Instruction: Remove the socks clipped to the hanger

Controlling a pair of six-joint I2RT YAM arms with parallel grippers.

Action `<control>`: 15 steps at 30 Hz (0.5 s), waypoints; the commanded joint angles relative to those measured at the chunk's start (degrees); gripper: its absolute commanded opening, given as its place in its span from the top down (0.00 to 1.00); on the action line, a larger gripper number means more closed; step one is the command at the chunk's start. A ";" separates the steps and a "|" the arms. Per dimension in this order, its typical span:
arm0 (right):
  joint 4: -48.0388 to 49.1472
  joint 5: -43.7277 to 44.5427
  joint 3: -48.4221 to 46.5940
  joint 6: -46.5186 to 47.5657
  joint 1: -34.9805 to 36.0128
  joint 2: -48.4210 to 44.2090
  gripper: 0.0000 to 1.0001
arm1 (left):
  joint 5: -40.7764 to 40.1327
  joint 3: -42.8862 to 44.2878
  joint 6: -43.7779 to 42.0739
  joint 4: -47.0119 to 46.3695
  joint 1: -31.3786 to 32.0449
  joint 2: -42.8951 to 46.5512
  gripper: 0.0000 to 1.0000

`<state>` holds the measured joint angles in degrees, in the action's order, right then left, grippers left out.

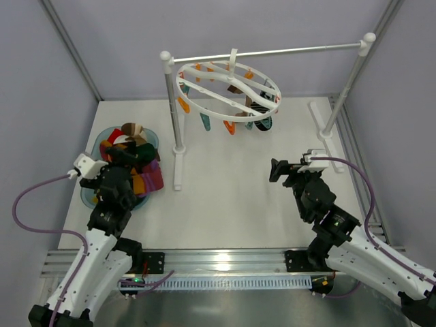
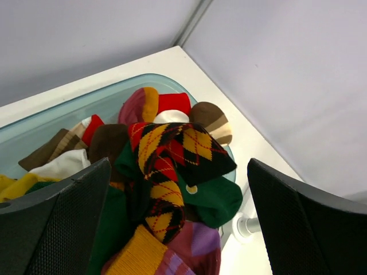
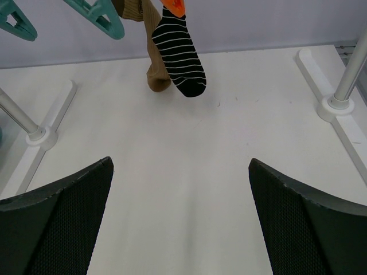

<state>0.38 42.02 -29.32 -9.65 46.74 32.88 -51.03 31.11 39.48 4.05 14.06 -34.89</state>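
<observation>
The white ring hanger (image 1: 193,97) hangs from the rack's bar, rimmed with orange and teal clips. Two socks stay clipped at its right side: a black-white striped sock (image 3: 178,57) and a brown sock (image 3: 153,71) behind it, also seen as a dark bunch of socks (image 1: 260,117) from above. My right gripper (image 3: 181,161) is open and empty, well above the table and well short of them. My left gripper (image 2: 179,163) is open over a bowl of loose socks, with a black, yellow and red diamond sock (image 2: 172,152) lying on the pile between its fingers.
The glass bowl (image 2: 86,100) sits at the table's left edge (image 1: 154,138), heaped with socks. The rack's white posts (image 1: 174,116) (image 1: 347,88) stand on long feet (image 3: 40,137) (image 3: 335,106). Empty teal clips (image 3: 97,17) dangle from the ring.
</observation>
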 commanded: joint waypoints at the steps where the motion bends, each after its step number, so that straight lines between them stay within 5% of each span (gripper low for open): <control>1: 1.46 0.60 0.23 -0.90 -0.25 -0.45 0.00 | -3.02 2.72 -2.48 -0.89 3.06 0.53 0.00; 9: 5.33 0.70 1.99 -0.19 -1.21 -0.98 0.00 | -6.10 2.99 -11.78 -14.76 16.32 -4.20 0.00; 15: 8.40 -2.11 3.13 -0.63 -5.34 0.16 0.00 | -6.28 -0.52 -26.37 -38.48 27.32 -12.64 0.00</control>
<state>3.70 41.34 -26.41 -9.63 43.18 32.62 -55.57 31.97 22.70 -18.44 38.35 -44.40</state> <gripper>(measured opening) 0.996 0.995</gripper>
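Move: The black striped sock on the hanger is about 20 cm ahead of the left hand, 43 cm to its right and 5 cm higher; the brown sock is some 4 cm beyond it and 4 cm nearer the hand sideways. The left pole stands 21 cm ahead, 19 cm right; the basket's middle is 12 cm straight ahead, 20 cm down. From the right hand the striped sock is 20 cm ahead, 11 cm left, 5 cm up. The open, empty left hand swings about 12 cm right towards the hanging socks, rising slightly, turning some 20 degrees clockwise. ##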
